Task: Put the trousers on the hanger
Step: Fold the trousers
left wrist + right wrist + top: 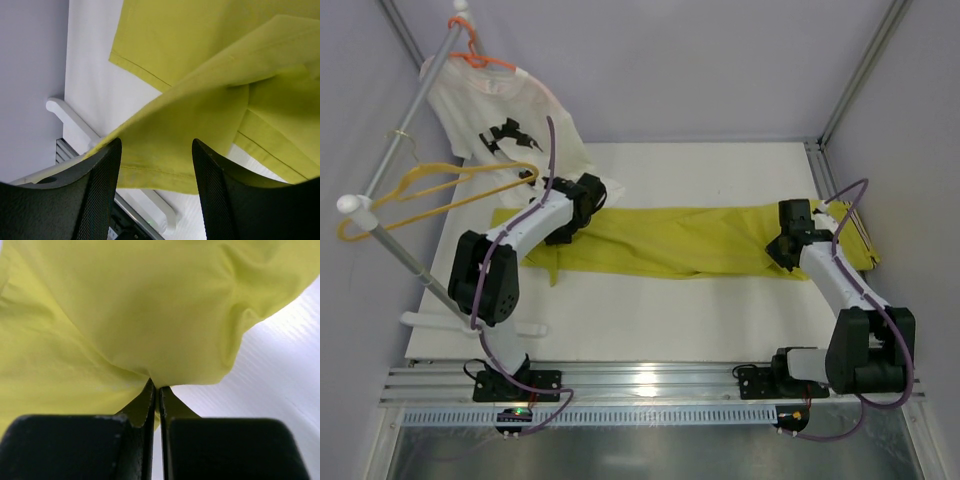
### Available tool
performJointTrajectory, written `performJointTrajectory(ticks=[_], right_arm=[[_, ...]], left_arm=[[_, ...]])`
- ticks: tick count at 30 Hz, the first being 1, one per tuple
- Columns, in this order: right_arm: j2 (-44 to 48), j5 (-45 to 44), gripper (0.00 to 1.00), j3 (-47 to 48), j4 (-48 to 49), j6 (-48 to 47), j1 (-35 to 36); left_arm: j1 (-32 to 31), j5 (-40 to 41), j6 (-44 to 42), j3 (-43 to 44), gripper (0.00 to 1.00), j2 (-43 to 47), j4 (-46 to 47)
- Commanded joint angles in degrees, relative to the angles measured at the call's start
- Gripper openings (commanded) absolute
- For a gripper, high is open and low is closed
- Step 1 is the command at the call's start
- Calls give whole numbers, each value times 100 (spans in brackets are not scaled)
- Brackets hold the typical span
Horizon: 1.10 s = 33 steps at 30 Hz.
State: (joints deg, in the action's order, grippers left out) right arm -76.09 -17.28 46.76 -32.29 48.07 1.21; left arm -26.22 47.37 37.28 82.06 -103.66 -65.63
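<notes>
The yellow-green trousers (690,242) lie stretched from left to right across the white table (650,320). My right gripper (783,250) sits on their right part and is shut on a pinch of the cloth (165,340), which bunches up at the fingertips (150,390). My left gripper (563,232) is over the left end, its jaws open. A raised fold of the trousers (200,100) runs just past its mesh fingers (100,190). The yellow hanger (430,192) hangs from the rack pole at the far left, apart from both grippers.
An orange hanger (485,60) carrying a white T-shirt (500,115) with black print hangs higher on the same rack pole (405,125). The rack's white foot (470,322) rests on the table's near left. Metal frame posts rise at the right corner.
</notes>
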Motion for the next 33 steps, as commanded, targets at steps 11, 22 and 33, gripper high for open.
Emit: performJointTrajectory(ticks=[11,22,33], right_arm=[[526,-13,4,-106,30,-316,-209],[473,181,4,-159,188,-351,-209],[525,260,4,-132,197,-404,-209]], left_arm=[[-85,103,51,-95,59,741,-352],[-164,719,631,12,60,715,-1320],[-138,-19,421,-727,59,1357,-231]])
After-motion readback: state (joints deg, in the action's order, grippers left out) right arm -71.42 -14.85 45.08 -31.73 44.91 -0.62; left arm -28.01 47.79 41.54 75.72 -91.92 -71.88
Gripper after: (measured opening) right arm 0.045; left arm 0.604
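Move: The hanging corner of the trouser leg that my open left hand is after lies about 7 cm back from it, level sideways and some 7 cm below. The leg's flat end is roughly 12 cm left and 6 cm ahead; the rack's white foot bar sits 17 cm back and 18 cm left, both low on the table. From my right hand, shut on the trousers' near edge, that corner is about 52 cm left and 4 cm back; the striped edge lies 17 cm right, 6 cm ahead. I draw my left hand back about 5 cm over the loose corner of the trouser leg, dipping slightly, rising some 4 cm and then easing down a little, with a slight drift left. Its fingers stay open and hardly turn. My right hand keeps its pinch on the trousers, rising 2 cm and sinking back about 1 cm. ##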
